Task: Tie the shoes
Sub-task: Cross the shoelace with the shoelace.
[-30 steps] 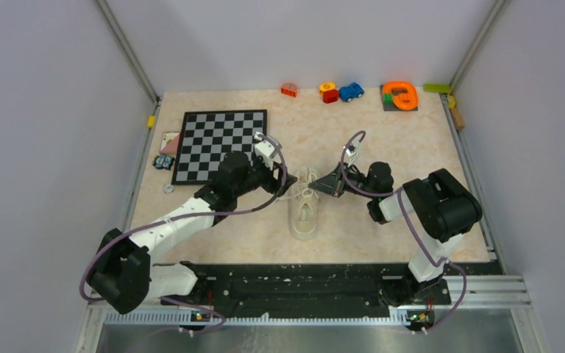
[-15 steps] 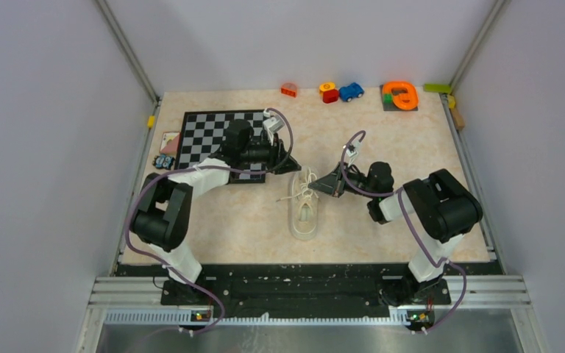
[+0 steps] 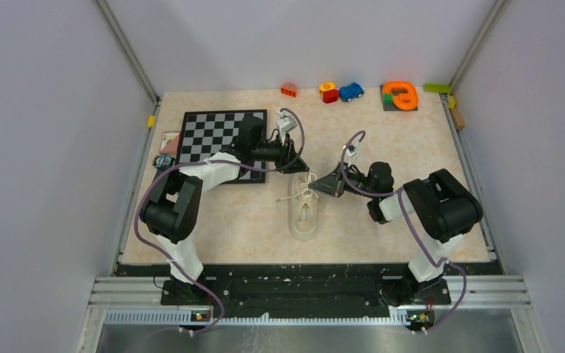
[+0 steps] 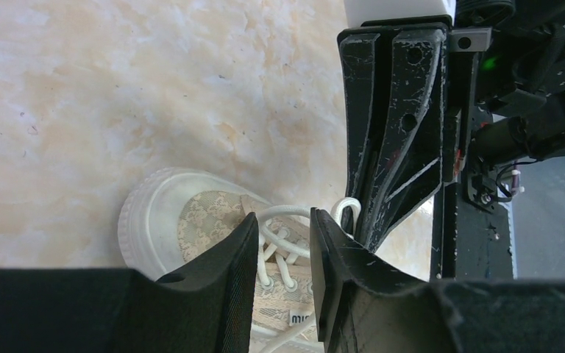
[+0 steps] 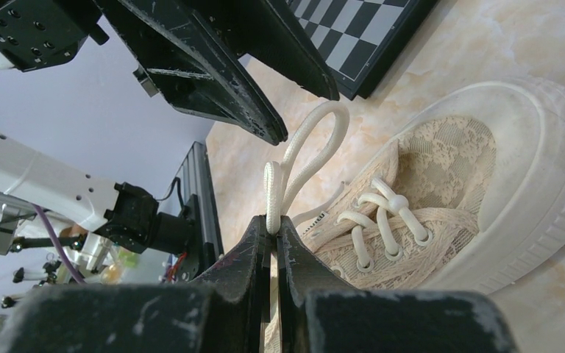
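The cream lace-patterned shoe point(image 3: 305, 213) lies mid-table, toe away from the arms; the left wrist view shows its toe point(image 4: 162, 220). My right gripper point(image 3: 324, 185) hovers at the shoe's right side, shut on the base of an upright white lace loop point(image 5: 309, 143), pinched between its tips point(image 5: 272, 224). My left gripper point(image 3: 297, 165) hangs just beyond the shoe's far end, close to that loop. Its jaws point(image 4: 283, 243) stand partly open with a gap; the crossed laces point(image 4: 287, 232) show through it and nothing is clamped. The loop point(image 4: 347, 209) reaches between its two fingers.
A black and white chessboard point(image 3: 217, 140) lies left of the shoe, under the left arm. Small cards point(image 3: 168, 141) lie at its left edge. Toys line the back edge: a red brick point(image 3: 289, 90), a blue car point(image 3: 351, 91), an orange ring point(image 3: 400, 95).
The left arm swung from the shoe's near left over the chessboard, bringing its gripper to the shoe's far end, and its jaws narrowed. The right gripper kept still on the loop.
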Controlling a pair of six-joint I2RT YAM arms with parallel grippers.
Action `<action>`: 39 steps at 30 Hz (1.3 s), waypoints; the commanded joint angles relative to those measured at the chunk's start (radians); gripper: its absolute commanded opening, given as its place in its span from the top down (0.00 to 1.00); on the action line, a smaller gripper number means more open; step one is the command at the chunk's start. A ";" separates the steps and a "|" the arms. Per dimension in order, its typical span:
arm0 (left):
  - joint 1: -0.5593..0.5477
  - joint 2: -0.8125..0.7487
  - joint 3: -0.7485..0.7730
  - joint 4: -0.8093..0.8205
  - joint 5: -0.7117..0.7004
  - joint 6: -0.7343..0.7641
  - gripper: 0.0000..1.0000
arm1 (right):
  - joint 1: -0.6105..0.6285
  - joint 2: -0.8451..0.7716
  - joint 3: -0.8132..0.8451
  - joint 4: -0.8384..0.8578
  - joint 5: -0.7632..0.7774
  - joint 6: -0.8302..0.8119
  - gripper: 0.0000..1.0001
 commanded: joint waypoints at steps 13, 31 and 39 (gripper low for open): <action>-0.006 0.058 0.075 -0.061 -0.009 0.071 0.66 | -0.002 -0.021 0.017 0.067 -0.021 0.000 1.00; -0.021 0.006 0.024 -0.027 -0.043 0.075 1.00 | -0.002 -0.022 0.013 0.056 -0.014 -0.004 1.00; -0.021 -0.098 -0.041 -0.106 -0.209 0.031 1.00 | -0.005 -0.030 0.011 0.040 0.000 -0.012 1.00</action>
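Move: The white lace loop held up between the grippers has its free bend about 2 cm below the left hand and 1 cm to its right, between its part-open fingers. The right gripper's pinch on that loop lies some 4 cm back, 1 cm right and 3 cm lower. The shoe's middle is roughly 10 cm back, 1 cm left and 9 cm below. From the right hand, the bend is about 4 cm ahead, 1 cm left and slightly higher. Down onto the loop's free bend goes the left hand, about 2.5 cm with a slight drift to the right at the end, its fingers staying about a third open; then they shut fully and pinch the lace. With it held, the hand sinks a little more and starts drawing left by about 1 cm. The right hand stays in place, keeping its pinch on the other end of the loop. ##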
